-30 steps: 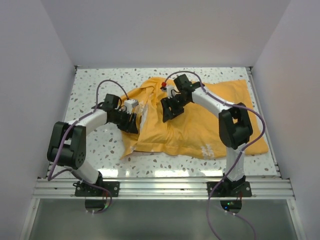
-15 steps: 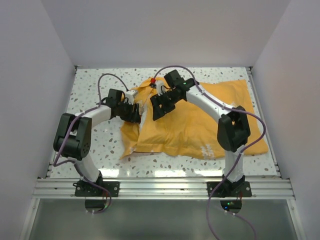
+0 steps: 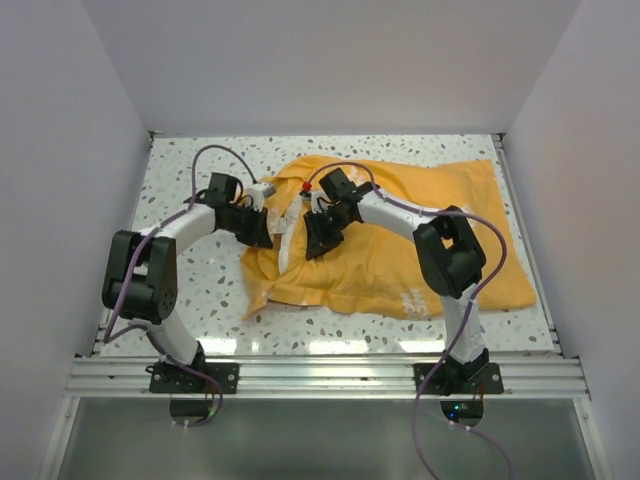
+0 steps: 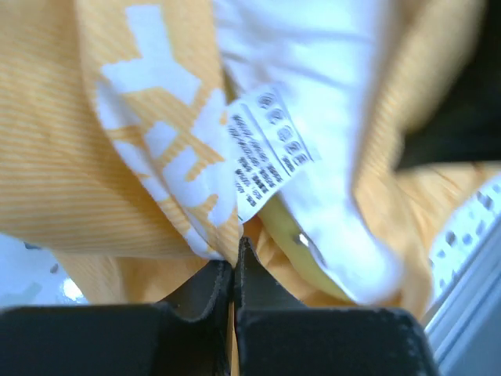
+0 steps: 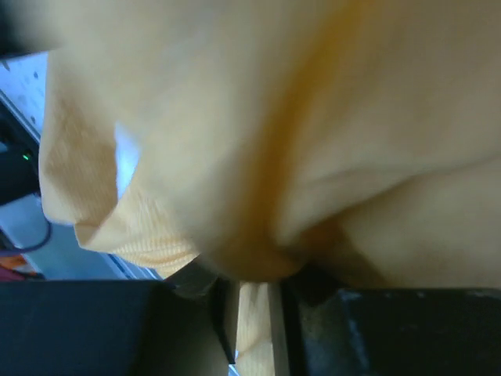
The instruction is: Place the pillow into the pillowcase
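The orange-yellow pillowcase (image 3: 400,250) lies bulging across the speckled table, with the pillow mostly inside it. In the left wrist view the white pillow (image 4: 313,117) shows at the case's mouth, with a care label (image 4: 262,149) and its yellow-green strip (image 4: 286,235). My left gripper (image 3: 262,232) (image 4: 235,254) is shut on the printed hem of the pillowcase (image 4: 141,196) at its left end. My right gripper (image 3: 315,243) (image 5: 254,309) sits just right of it, jaws pinching a fold of the orange pillowcase (image 5: 313,141).
The speckled table (image 3: 190,170) is boxed in by white walls on three sides. An aluminium rail (image 3: 320,375) runs along the near edge by the arm bases. Purple cables loop over both arms.
Both grippers have closed on the pillowcase. The right gripper moved toward the near left, closer to the left gripper. The case's raised far-left hump has dropped lower.
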Available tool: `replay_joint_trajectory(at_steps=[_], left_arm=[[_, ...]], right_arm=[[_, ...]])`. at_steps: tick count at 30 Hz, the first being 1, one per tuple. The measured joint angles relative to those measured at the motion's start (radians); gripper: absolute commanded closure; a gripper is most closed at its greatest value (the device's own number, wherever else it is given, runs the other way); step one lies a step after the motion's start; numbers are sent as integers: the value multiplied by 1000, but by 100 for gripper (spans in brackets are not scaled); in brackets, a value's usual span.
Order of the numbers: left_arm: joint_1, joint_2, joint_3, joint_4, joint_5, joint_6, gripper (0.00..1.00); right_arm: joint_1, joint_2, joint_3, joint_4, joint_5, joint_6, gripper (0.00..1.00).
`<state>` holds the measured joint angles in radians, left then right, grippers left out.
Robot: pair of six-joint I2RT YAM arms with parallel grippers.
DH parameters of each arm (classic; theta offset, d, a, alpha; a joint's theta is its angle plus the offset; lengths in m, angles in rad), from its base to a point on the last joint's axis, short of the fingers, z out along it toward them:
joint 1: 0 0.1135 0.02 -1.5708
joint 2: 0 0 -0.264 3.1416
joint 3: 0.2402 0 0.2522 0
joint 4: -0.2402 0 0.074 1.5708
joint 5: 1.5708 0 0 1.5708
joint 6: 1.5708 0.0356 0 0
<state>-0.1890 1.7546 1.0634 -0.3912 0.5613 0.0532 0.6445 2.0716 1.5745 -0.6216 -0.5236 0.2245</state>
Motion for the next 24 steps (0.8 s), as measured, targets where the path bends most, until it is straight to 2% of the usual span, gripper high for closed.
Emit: replay_joint_trajectory(at_steps=[2,3,6,9,12,17,24], left_arm=[[23,-66,5,-102,82,103,100],[32,-89,14,-161,119,160,100],[50,-103,64,-341,264,367,100],[42,-53,119,-534,416,581,100],[8,21,200,-665,537,719,100],[-15,66,293,-760,629,816,100],[66,96,348,-835,701,834,100]], right_arm=[[-25,19,-13,28,-16,49,83],[-37,28,-14,38,-26,71,90],[-57,44,-14,64,-53,118,99],[-53,67,3,77,-67,151,100],[-44,99,40,81,-73,163,100],[-46,107,55,80,-72,162,100],[-50,20,21,103,3,139,100]])
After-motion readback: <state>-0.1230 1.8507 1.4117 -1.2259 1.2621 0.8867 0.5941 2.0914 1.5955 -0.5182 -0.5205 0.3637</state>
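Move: The left hand already pinches the pillowcase edge. The exposed strip of pillow lies about 5 cm to its right and 2 cm farther out, nearly level; the care label is some 3 cm to its right, and the case's near corner lies about 15 cm back, 4 cm left and 5 cm below. Right hand: a fold of the pillowcase lies between its half-closed fingers, about 1 cm ahead and 1 cm below; the same pillow strip is 5 cm left and 5 cm ahead. The right fingers shut on the fold of pillowcase between them while that hand sinks a little, then it draws the cloth forward, about 4 cm in all, lifting at the end. The left hand keeps its pinch on the case edge and hauls it up some 12 cm, backing off about 8 cm and veering right before easing forward again, its wrist swinging about 45 degrees clockwise and up until the fingers point nearly flat to the right. ##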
